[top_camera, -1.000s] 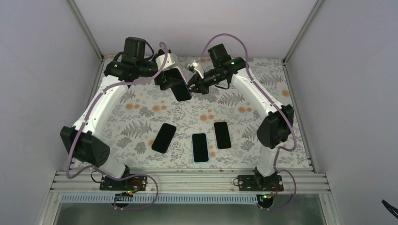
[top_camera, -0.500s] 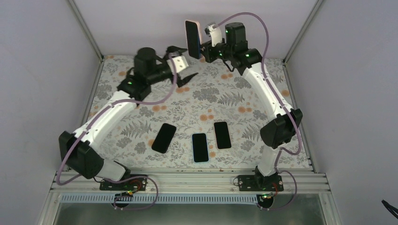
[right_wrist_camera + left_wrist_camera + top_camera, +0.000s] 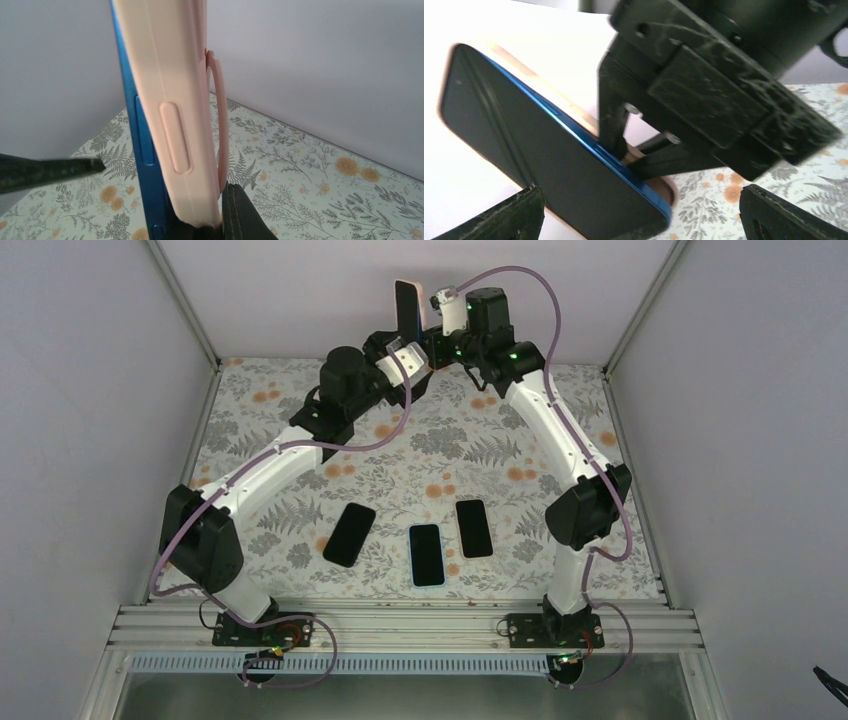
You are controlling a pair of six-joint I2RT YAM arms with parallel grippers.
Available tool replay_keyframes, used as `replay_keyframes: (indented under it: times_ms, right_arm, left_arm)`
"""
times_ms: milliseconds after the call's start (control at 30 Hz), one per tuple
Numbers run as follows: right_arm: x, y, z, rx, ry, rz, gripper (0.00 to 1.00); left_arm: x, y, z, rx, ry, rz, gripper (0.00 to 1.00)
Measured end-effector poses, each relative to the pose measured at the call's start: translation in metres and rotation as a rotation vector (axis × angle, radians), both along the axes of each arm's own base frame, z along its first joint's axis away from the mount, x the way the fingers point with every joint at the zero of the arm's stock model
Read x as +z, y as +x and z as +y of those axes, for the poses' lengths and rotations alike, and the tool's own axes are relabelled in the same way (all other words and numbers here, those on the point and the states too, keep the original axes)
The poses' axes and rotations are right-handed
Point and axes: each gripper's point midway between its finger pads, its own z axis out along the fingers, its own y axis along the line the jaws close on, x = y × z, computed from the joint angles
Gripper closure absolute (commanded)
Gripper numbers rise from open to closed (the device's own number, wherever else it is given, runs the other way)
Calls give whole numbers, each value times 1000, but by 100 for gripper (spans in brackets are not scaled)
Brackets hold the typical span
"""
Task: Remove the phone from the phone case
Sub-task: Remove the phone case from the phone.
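Note:
A blue phone (image 3: 405, 306) in a pink phone case (image 3: 170, 100) stands upright high at the back of the table. My right gripper (image 3: 437, 338) is shut on the lower end of the phone case. In the right wrist view the phone's blue edge (image 3: 142, 165) sits beside the case wall, with a dark finger pad (image 3: 245, 215) behind it. My left gripper (image 3: 644, 220) is open, with a fingertip (image 3: 509, 215) on one side of the phone's dark screen (image 3: 539, 155) and the other far to the right. It touches nothing.
Three dark phones lie flat near the front of the floral table: one at the left (image 3: 349, 534), one in a light blue rim (image 3: 426, 554), one at the right (image 3: 474, 528). The white back wall is close behind the raised phone.
The right gripper has lifted the cased phone from over the table up to the back wall. The left gripper has swung right up to the phone.

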Motion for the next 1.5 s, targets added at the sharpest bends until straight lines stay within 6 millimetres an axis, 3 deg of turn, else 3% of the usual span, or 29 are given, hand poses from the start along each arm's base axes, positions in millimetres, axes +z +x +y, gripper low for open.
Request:
replay_keyframes:
  times_ms: [167,733,800,900,1033,1267,1500]
  right_arm:
    - [1,0,1,-2,12,7,97]
    - [0,-4,8,16,26,8,97]
    - [2,-3,7,12,28,0,97]
    - [6,-3,7,10,37,-21,97]
    - [14,-6,10,15,55,-49,97]
    - [29,-12,27,55,109,-92,97]
    - [43,-14,41,69,143,-149,97]
  left_arm:
    - [8,10,7,61,-27,-34,8]
    - [-5,37,18,150,-28,-12,14]
    - [-5,38,18,155,-36,-9,18]
    - [-2,38,20,171,-52,-14,38]
    - [0,34,22,222,-70,-46,51]
    - [18,35,42,390,-72,-246,51]
    - [37,37,57,493,-115,-394,59]
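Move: The left hand, fingers wide open, has the phone's middle about 5 cm ahead, level sideways and some 5 cm above; the phone stands on end, screen facing back and left, its lower end near the fingers. The case lies just behind the phone, about 6 cm ahead of this hand, 1 cm to its right and 5 cm up. The right hand already pinches the case's lower part, with the phone's middle some 2 cm ahead, 3 cm left and 6 cm above. Forward and slightly left about 4 cm, the left hand brings its open fingers around the phone's lower side edge, then closes to under half open, one finger working in between phone and case. It then rises and pulls left some 4 cm, turning nearly 30 degrees counter-clockwise and tipping up, while the right hand keeps its pinch on the case and moves up and left about as far. ##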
